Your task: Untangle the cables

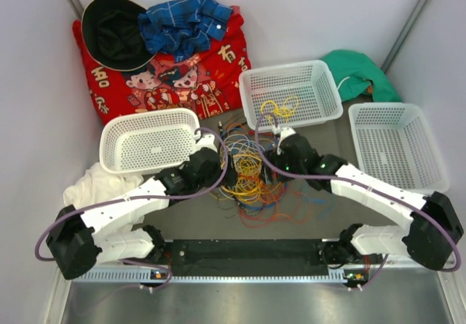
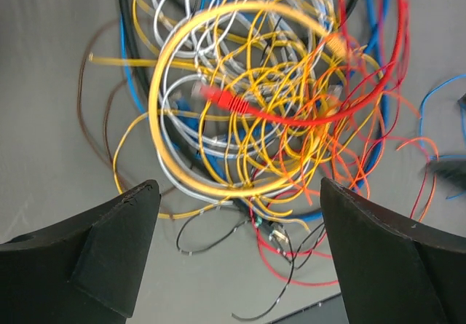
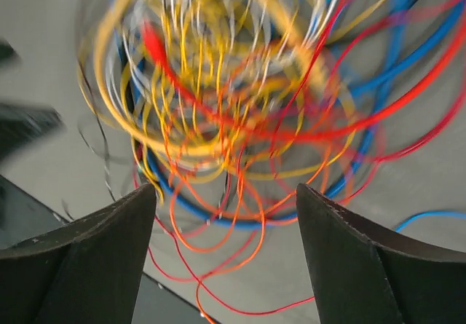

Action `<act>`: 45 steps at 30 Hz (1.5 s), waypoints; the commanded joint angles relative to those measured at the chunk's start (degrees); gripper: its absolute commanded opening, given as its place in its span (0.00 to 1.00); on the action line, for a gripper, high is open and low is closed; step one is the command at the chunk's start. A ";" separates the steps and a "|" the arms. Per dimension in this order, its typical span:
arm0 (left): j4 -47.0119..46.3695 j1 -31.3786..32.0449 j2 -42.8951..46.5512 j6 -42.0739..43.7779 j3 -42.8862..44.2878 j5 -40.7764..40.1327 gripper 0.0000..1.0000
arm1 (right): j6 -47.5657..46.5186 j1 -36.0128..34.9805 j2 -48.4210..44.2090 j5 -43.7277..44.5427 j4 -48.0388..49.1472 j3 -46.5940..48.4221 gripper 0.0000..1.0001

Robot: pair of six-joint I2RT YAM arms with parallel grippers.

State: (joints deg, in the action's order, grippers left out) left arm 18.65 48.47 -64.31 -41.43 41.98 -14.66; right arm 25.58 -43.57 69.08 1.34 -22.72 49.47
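Note:
The cables [image 1: 246,175] lie in one tangled pile of yellow, orange, red, blue and grey-white loops on the grey table between the two arms. A few yellow cable loops [image 1: 279,109] lie in the middle white basket. My left gripper [image 1: 217,162] hovers over the pile's left side. In the left wrist view it [image 2: 239,187] is open, with a thick yellow loop [image 2: 218,98] and a red plug [image 2: 226,100] beyond its tips. My right gripper [image 1: 280,151] hovers over the pile's right side. It [image 3: 226,190] is open above blurred orange, red and blue cable [image 3: 218,211] loops, holding nothing.
Three white baskets stand around the pile: left [image 1: 138,168], middle [image 1: 251,95], right [image 1: 386,107]. A red printed cloth [image 1: 182,80], a black hat [image 1: 116,33] and a blue cloth [image 1: 182,22] lie behind. A green cloth [image 1: 360,73] and a white cloth [image 1: 98,182] flank them.

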 commanded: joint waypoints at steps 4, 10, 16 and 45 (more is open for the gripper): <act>3.93 -0.13 5.51 -5.33 1.44 -1.51 0.95 | 0.44 -9.86 7.01 0.85 10.32 -1.84 0.76; 9.20 -0.04 9.82 -7.35 0.65 -3.18 0.95 | -1.24 -12.59 16.87 5.95 11.29 2.47 0.77; 11.31 -0.13 13.77 -9.11 -1.28 -4.33 0.95 | -0.27 -12.59 25.39 11.57 10.15 4.32 0.76; 0.52 -0.13 19.14 -4.37 -2.43 -6.18 0.95 | 0.87 -16.37 -11.67 17.03 -11.81 13.09 0.00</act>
State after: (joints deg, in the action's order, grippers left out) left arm 26.52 48.42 -46.96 -48.60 40.03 -20.25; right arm 27.05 -59.31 62.28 17.56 -27.88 56.58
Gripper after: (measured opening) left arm 0.950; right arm 0.015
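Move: Below the right hand, thin orange-red strands at the near right side of the tangle lie about 12 cm down and 5 cm to the left, level with it fore and aft. The yellow coil's middle lies some 8 cm left of that hand and level, the white coil about 10 cm forward and 10 cm left, both also some 12 cm below. From the left hand the strands are roughly 8 cm to the right, 1 cm ahead and 11 cm below. Dropping about 12 cm into the near right side of the tangle, the right hand first draws back and left, then reaches forward again, rolling its left side down; the open fingers shut on orange and dark-red strands and lift them nearly 20 cm, easing back a little. The left hand, empty and open, backs off left by some 5 cm and rises. ##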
